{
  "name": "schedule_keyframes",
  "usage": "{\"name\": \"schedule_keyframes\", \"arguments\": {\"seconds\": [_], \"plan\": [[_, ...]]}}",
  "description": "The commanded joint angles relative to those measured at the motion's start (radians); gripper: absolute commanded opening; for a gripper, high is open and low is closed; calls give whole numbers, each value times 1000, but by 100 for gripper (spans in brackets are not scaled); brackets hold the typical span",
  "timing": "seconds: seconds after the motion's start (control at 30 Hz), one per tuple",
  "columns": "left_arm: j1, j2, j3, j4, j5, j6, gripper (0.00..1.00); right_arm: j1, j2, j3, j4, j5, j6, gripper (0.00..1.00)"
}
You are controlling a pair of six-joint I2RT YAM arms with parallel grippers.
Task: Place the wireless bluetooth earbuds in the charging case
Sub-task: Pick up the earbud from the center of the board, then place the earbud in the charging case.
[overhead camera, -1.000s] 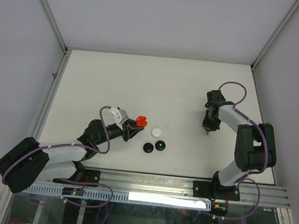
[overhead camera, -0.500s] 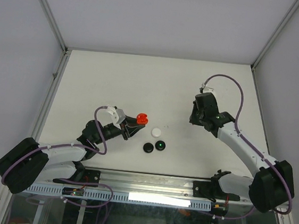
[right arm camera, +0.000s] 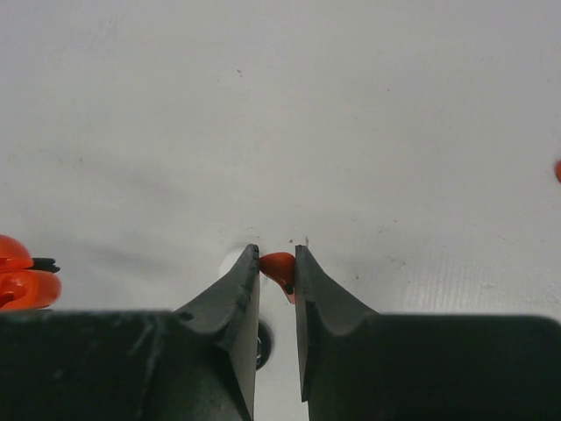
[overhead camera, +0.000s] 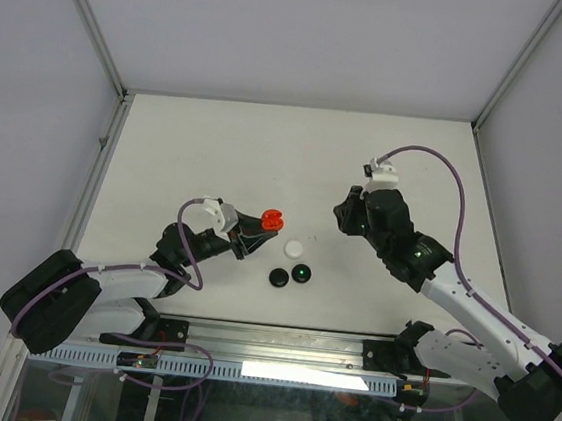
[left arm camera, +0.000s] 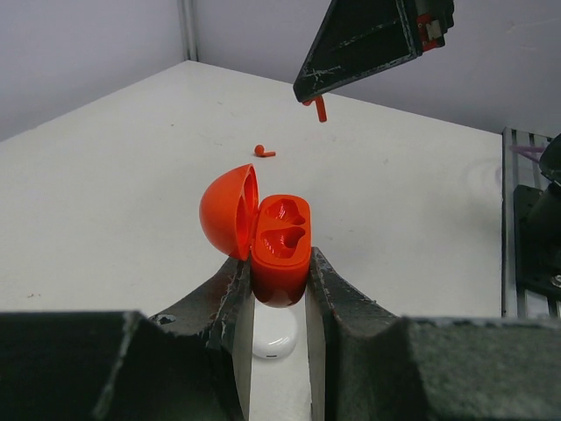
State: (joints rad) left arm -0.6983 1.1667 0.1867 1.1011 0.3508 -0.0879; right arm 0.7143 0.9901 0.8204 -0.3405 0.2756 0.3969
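My left gripper (left arm camera: 279,274) is shut on the base of a red charging case (left arm camera: 280,250), held up with its round lid hinged open to the left and both sockets empty. From above, the case (overhead camera: 271,220) sits at the tip of the left gripper (overhead camera: 256,232). My right gripper (right arm camera: 276,254) is shut on a red earbud (right arm camera: 279,264). In the left wrist view that earbud (left arm camera: 320,107) hangs stem-down from the right gripper (left arm camera: 308,91), above and beyond the case. A second red earbud (left arm camera: 263,152) lies on the table behind.
On the white table (overhead camera: 218,144) a white round disc (overhead camera: 295,248) and two black discs (overhead camera: 278,278) (overhead camera: 301,272) lie just right of the left gripper. The white disc (left arm camera: 276,338) shows beneath the held case. Metal rails border the table.
The right arm has swung left from the table's right side towards the centre, carrying the red earbud. The left gripper with the open case has risen and shifted slightly right.
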Motion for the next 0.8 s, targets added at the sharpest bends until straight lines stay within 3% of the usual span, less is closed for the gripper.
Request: {"name": "schedule_keyframes", "arguments": {"seconds": [0.0,0.37,0.77], "plan": [[10,37,49,129,81,75,5,61,-48,-7,157,12,-50,17],[10,97,96,159,165,154,6,210,-100,-81,389,-28,-143,17],[10,144,109,222,157,60,5,309,-123,-175,668,-131,-203,17]]}}
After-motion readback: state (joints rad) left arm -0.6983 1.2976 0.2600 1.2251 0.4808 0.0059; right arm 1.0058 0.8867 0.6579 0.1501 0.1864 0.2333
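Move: The right fingers already pinch the red earbud. The open red charging case, held up in the left gripper, lies about 15 cm to the right hand's left, 3 cm nearer the base and 2 cm lower. On the table some 18 cm below the right hand, the white case is 10 cm left and 2 cm back, and the nearer black case 8 cm left and 8 cm back. From the left hand, the pinched earbud is roughly 15 cm right, 4 cm ahead and 2 cm up. Still pinching the red earbud, the right hand carries it left about 10 cm towards the held case, rising and drawing back some 6 cm each while its fingers swing counter-clockwise and tilt up from their downward slant. The left hand keeps its grip on the red case and brings it 2 to 3 cm right, slightly up, to meet the earbud. ##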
